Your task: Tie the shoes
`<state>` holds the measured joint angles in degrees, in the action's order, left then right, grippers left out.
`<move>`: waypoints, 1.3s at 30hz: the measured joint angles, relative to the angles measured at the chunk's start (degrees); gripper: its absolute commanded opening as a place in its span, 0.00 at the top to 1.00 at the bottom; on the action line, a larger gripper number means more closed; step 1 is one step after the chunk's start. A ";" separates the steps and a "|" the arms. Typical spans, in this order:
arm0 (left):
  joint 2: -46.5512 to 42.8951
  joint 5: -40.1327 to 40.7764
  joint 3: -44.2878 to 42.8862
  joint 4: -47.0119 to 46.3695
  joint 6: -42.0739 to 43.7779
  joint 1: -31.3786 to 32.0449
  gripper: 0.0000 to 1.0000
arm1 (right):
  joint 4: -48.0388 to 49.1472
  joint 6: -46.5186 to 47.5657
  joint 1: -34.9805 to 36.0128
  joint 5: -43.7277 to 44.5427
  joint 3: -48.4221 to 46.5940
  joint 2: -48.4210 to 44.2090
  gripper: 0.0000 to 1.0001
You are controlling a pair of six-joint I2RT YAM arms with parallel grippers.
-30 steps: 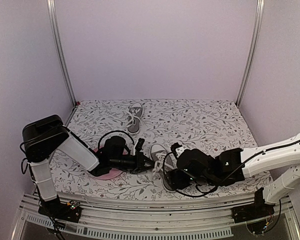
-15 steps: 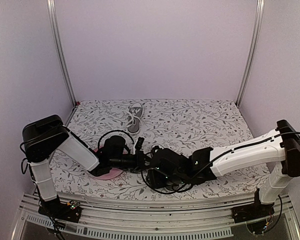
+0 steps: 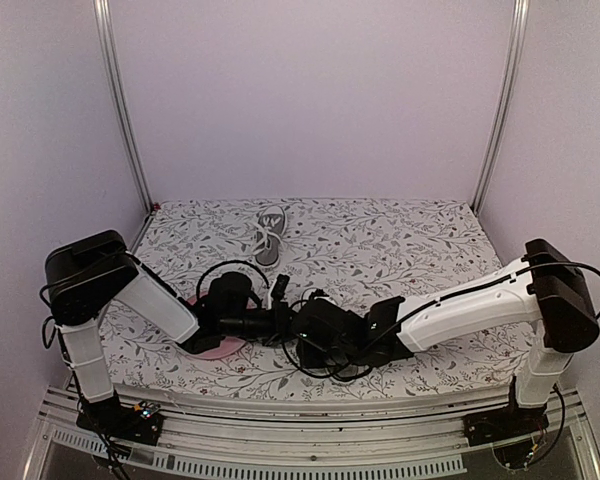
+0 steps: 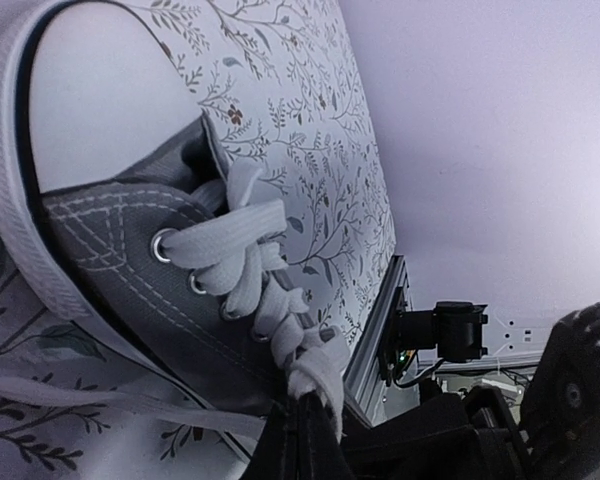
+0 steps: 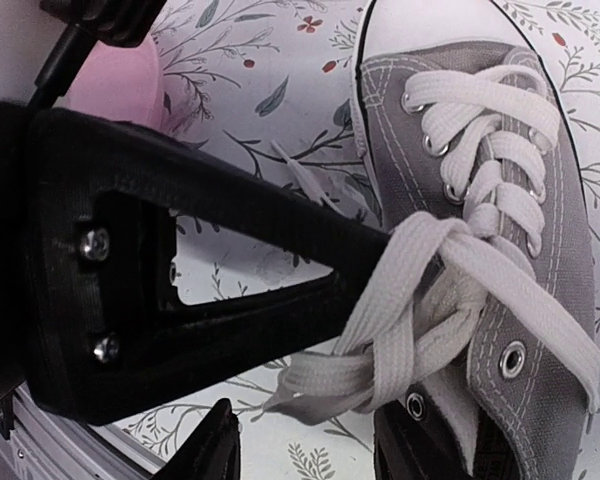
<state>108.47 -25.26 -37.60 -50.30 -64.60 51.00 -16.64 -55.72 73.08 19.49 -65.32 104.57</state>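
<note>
The near grey shoe (image 4: 130, 250) with a white toe cap lies on the patterned table; it also shows in the right wrist view (image 5: 525, 230). In the top view my right arm hides it. My left gripper (image 4: 302, 440) is shut on a white lace (image 4: 315, 375) at the shoe's top eyelets. In the right wrist view its black finger (image 5: 230, 270) carries a lace loop (image 5: 410, 330) wrapped round its tip. My right gripper (image 5: 310, 450) is open, its fingers on either side of that loop's lower end. The second shoe (image 3: 269, 233) lies at the back of the table.
A round pink plate (image 3: 212, 347) sits under my left arm; it also shows in the right wrist view (image 5: 120, 70). The table's metal front rail (image 4: 380, 330) runs close in front of the near shoe. Both grippers (image 3: 295, 328) meet at front centre.
My right arm has swung left across the table, and its gripper now sits over the near shoe, covering it in the top view. The left arm has stayed in place.
</note>
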 measured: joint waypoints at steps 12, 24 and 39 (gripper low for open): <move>0.24 0.22 -0.24 -0.02 -0.20 0.09 1.00 | 4.52 -0.66 -1.27 1.40 -0.17 2.62 0.64; 0.24 0.44 -0.28 -0.09 -0.22 0.11 1.00 | 9.14 0.31 -2.05 1.66 1.42 3.69 0.97; 0.22 -0.94 -0.61 -1.75 -0.20 0.26 1.00 | 11.13 6.19 -2.99 -1.38 7.34 -4.76 0.98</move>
<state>108.68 -26.20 -38.22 -52.05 -64.79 51.27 -5.52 -49.54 70.08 18.11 -57.98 99.81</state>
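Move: The lace loop draped over the left fingertips is the thing to grab. From the half-open right gripper it lies about 2 cm ahead, 1 cm left and 2 cm lower. From that gripper the lace knot is some 3 cm ahead, 3 cm right and 1 cm lower, and the shoe's middle 4 cm ahead, 4 cm right and 3 cm down. The loop sits about 2 cm back, 1 cm right and 1 cm below the left gripper. Ease the right gripper forward and down, about 2 cm each way, to the free end of the loop beside the left fingertips, shutting the half-open fingers to pinch the lace. Then draw it up some 3 cm and a little to the right. Keep the left gripper shut and almost still in the loop, letting it rise about 1 cm near the end. ##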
